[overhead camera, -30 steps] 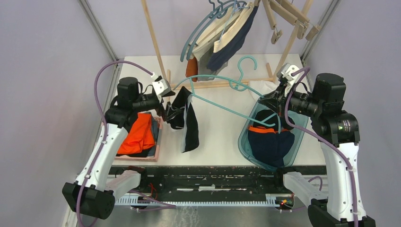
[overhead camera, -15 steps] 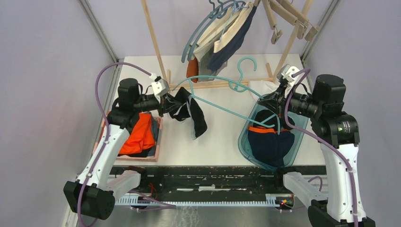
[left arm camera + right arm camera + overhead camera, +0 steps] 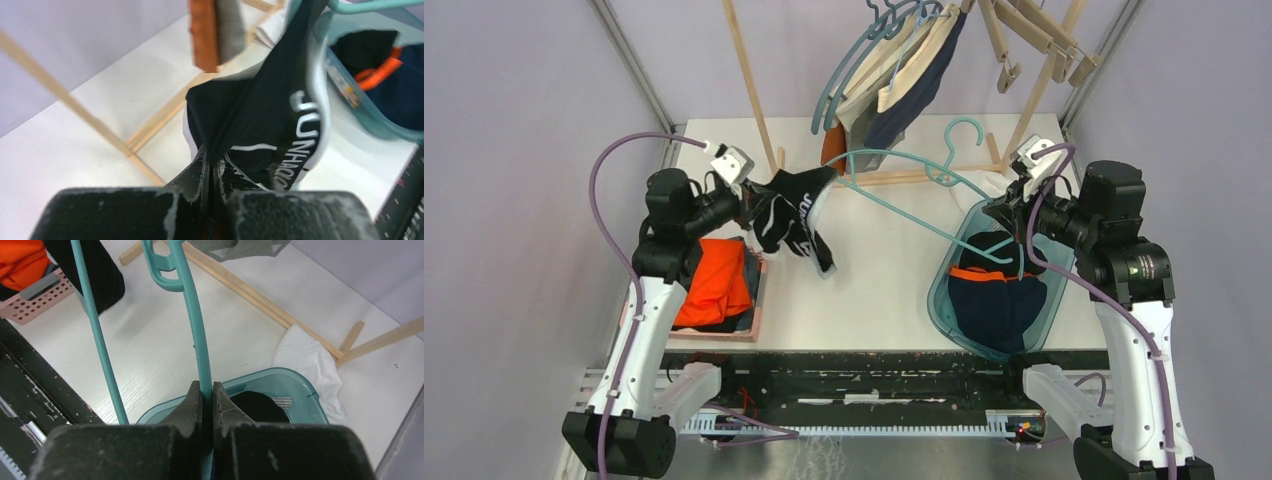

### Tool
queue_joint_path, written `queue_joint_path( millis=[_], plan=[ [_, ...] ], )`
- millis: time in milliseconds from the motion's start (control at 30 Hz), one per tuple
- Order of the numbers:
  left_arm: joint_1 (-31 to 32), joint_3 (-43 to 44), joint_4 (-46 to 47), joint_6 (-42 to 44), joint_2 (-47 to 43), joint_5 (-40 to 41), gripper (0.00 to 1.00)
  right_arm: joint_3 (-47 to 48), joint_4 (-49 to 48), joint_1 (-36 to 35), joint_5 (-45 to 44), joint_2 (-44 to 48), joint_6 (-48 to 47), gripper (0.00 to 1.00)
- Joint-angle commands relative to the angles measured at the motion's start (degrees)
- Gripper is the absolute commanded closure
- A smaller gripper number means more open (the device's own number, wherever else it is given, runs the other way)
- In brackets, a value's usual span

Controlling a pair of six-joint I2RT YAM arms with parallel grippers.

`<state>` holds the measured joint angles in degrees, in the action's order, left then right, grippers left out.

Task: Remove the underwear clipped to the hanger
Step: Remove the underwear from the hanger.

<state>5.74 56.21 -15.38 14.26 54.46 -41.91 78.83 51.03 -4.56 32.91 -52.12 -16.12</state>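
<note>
My left gripper (image 3: 749, 205) is shut on a black underwear with a white lettered waistband (image 3: 792, 218), held above the table; in the left wrist view the cloth (image 3: 260, 110) is pinched between my closed fingers (image 3: 212, 155). The garment stretches to the left end of a teal hanger (image 3: 894, 205); whether it is clipped there I cannot tell. My right gripper (image 3: 1016, 213) is shut on the hanger's other arm (image 3: 192, 305), above a teal bin; my jaws (image 3: 205, 385) squeeze the bar. More underwear (image 3: 894, 75) hangs on teal hangers at the rack.
A teal bin (image 3: 942, 290) at the right holds navy, black and orange garments. A pink tray (image 3: 759, 300) with a bright-orange cloth is at the left. A wooden rack (image 3: 754, 90) stands at the back. A white cloth (image 3: 310, 365) lies behind the bin.
My left gripper has moved back and to the left, lifting the black underwear, which hung down before and is now pulled taut. The hanger has swung toward the back.
</note>
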Motion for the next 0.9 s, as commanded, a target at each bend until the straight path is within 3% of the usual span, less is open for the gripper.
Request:
queue_joint_path(
  millis=[0, 133, 233, 467, 667, 867],
  plan=[
    [-3.0, 2.4, 5.5, -8.0, -0.8, 13.5, 0.97, -0.1, -5.2, 0.7, -8.0, 0.5, 0.7, 0.99],
    [-3.5, 2.6, 5.8, -8.7, -1.0, 16.0, 0.97, -0.1, -4.8, 0.7, -5.9, 0.7, -0.5, 0.99],
    [-3.6, 2.9, 5.2, -8.0, -1.2, 13.5, 0.97, -0.4, -4.3, 0.7, -3.2, 0.6, -1.4, 0.99],
    [-3.5, 4.3, -2.2, 0.3, -1.9, -12.0, 0.97, -0.2, -0.5, 0.7, 5.4, -0.1, -5.9, 0.99],
    [-3.5, 9.7, -16.9, 12.3, -2.1, -22.0, 0.97, -0.1, -4.4, 0.7, -2.6, -0.7, -0.5, 0.99],
    [-0.3, 14.1, -16.0, 7.4, -0.1, -24.5, 0.97, 0.6, -6.7, 0.7, -11.2, -3.3, 5.0, 0.99]
  ],
)
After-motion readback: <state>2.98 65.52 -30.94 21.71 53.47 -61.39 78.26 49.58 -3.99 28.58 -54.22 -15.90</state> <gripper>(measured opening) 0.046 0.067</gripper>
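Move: The left hand, already shut on one part of the black underwear, has the cloth's middle some 8 cm to its right and about 5 cm lower; the hanger's left end is roughly 14 cm right, 5 cm ahead and 4 cm up. The rust underwear hangs about 15 cm ahead and 15 cm right, 3 cm up; the pink basket lies 8 cm back, 14 cm left, 25 cm down. From the right hand, holding the hanger, its left end is about 32 cm left and 8 cm ahead. Still pinching the black underwear, the left hand tugs it away from the hanger's left end, about 5 cm left and 3 cm forward while swinging counter-clockwise, then reverses, sweeping some 9 cm back with 6 cm to the right, rising about 3 cm and turning some 35 degrees clockwise. The right hand keeps its grip on the hanger, shifting to and fro by only a centimetre or two. ##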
